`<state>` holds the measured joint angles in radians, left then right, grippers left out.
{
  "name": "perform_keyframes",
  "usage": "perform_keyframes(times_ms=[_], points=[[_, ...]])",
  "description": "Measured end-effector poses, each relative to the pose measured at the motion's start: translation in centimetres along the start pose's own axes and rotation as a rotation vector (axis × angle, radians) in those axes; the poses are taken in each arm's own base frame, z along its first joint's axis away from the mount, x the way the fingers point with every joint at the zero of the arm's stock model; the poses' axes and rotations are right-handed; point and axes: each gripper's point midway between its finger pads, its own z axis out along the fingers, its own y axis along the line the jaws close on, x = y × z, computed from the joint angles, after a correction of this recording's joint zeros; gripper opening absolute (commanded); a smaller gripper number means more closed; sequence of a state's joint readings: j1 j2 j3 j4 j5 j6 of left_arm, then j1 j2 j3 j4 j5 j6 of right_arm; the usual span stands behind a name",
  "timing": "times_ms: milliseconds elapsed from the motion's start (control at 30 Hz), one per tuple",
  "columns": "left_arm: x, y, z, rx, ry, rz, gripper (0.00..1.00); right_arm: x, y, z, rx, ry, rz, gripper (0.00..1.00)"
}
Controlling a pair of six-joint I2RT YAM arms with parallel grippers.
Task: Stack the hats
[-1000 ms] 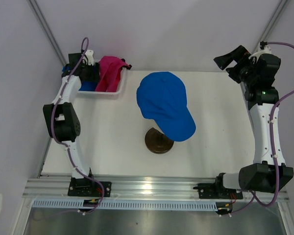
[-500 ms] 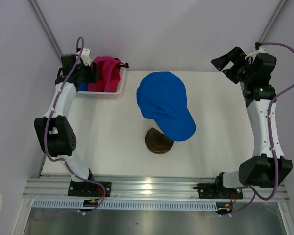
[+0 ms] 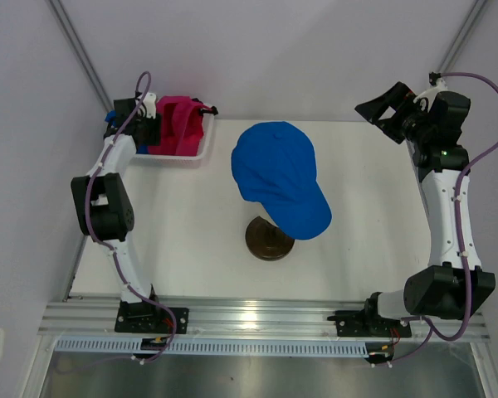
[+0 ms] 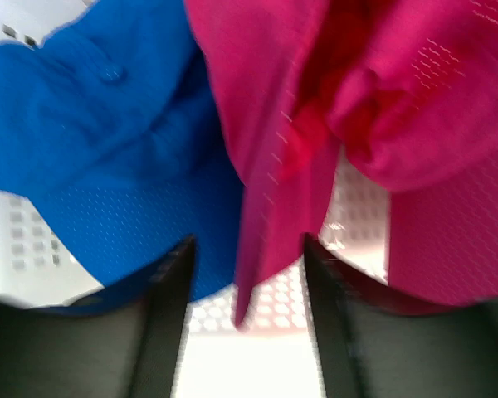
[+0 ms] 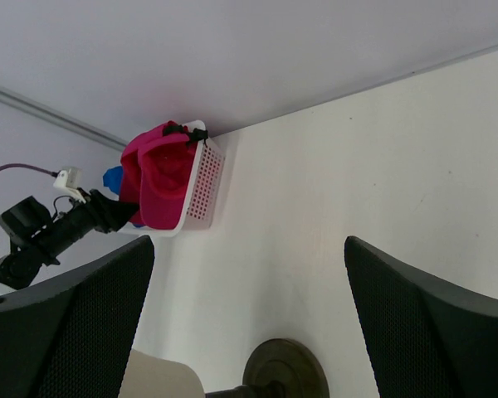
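A royal blue hat (image 3: 278, 178) sits on the mannequin head at mid-table. A magenta hat (image 3: 181, 124) and another blue hat (image 3: 141, 149) lie in the white basket (image 3: 187, 156) at the back left. My left gripper (image 3: 153, 128) is down in that basket. In the left wrist view its jaws (image 4: 247, 274) stand apart around a hanging edge of the magenta hat (image 4: 382, 108), with a gap on each side; the blue hat (image 4: 108, 149) lies to the left. My right gripper (image 3: 382, 106) hangs wide open above the back right, holding nothing (image 5: 249, 315).
The mannequin's dark round base (image 3: 269, 239) stands in front of the blue hat's brim. The right wrist view shows the basket (image 5: 203, 195), the base (image 5: 286, 369) and the cream head (image 5: 162, 377). White walls close the back and sides.
My left arm shifted about at the basket and its jaws have narrowed around the magenta hat's edge. My right gripper sank a little and stayed open.
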<state>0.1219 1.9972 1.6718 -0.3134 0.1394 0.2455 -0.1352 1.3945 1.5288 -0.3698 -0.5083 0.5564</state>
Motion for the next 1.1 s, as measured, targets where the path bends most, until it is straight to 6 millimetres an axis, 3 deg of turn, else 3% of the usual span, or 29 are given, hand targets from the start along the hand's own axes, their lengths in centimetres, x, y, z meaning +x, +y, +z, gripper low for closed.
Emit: perform_keyframes(times_ms=[67, 133, 167, 200, 433, 567, 667, 800, 867, 933, 1000, 1100], points=[[-0.3, 0.5, 0.8, -0.003, -0.007, -0.007, 0.44, 0.0, 0.2, -0.3, -0.008, -0.004, -0.004, 1.00], [-0.5, 0.8, 1.4, -0.002, -0.014, -0.017, 0.21, -0.2, 0.4, -0.6, -0.002, -0.018, -0.004, 1.00], [-0.7, 0.8, 1.6, 0.002, -0.021, -0.021, 0.04, -0.4, 0.4, -0.8, 0.006, -0.030, -0.002, 1.00], [-0.9, 0.8, 1.7, 0.005, -0.025, -0.027, 0.01, -0.7, 0.3, -0.9, 0.013, -0.041, -0.003, 1.00], [-2.8, 1.7, 0.8, -0.034, -0.065, -0.038, 0.01, -2.2, 0.6, -1.6, 0.024, -0.090, 0.010, 0.96], [-7.0, 3.3, -2.0, -0.104, -0.123, -0.032, 0.01, -3.6, 2.5, -0.9, -0.032, -0.096, -0.013, 0.96], [-13.1, 5.1, -6.3, -0.189, -0.247, -0.023, 0.01, -5.1, 4.6, -0.2, -0.083, -0.111, -0.041, 0.97], [-19.4, 6.1, -14.1, -0.328, -0.388, 0.033, 0.01, -6.8, 8.1, 1.1, -0.177, -0.121, -0.084, 0.98], [-21.8, 5.3, -17.6, -0.403, -0.433, 0.111, 0.01, -7.3, 9.5, 1.8, -0.223, -0.118, -0.098, 0.98], [-23.2, 3.4, -19.7, -0.466, -0.442, 0.214, 0.01, -7.7, 10.7, 2.7, -0.272, -0.114, -0.108, 0.98], [-23.6, 1.5, -20.2, -0.516, -0.419, 0.307, 0.01, -7.6, 11.3, 3.6, -0.312, -0.096, -0.098, 0.98], [-22.2, -1.6, -18.0, -0.464, -0.338, 0.376, 0.01, -7.0, 10.8, 5.1, -0.337, -0.061, -0.072, 0.98]])
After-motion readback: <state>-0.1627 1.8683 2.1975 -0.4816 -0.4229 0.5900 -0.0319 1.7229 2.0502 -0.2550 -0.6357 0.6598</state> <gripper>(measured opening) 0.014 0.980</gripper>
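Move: The near pink hat in the basket has its middle about 5 cm ahead of the left gripper and 6 cm to its right, at roughly its height; its near edge already stands between the open fingers. The basket's blue hat lies some 4 cm ahead, 5 cm left and 4 cm lower, the second pink hat about 3 cm ahead, 10 cm right and 3 cm lower. From the right gripper, the near pink hat is about 18 cm ahead, 55 cm left and 23 cm below. Ease the left gripper a couple of centimetres forward over the near pink hat's brim edge and shut the fingers to pinch it. Then whip the hat up out of the basket some 30 cm, tipping the fingers up and rolling the hand's left side up, and finish by swinging right and sinking slightly. Bring the open right gripper up about 11 cm, forward and left. ##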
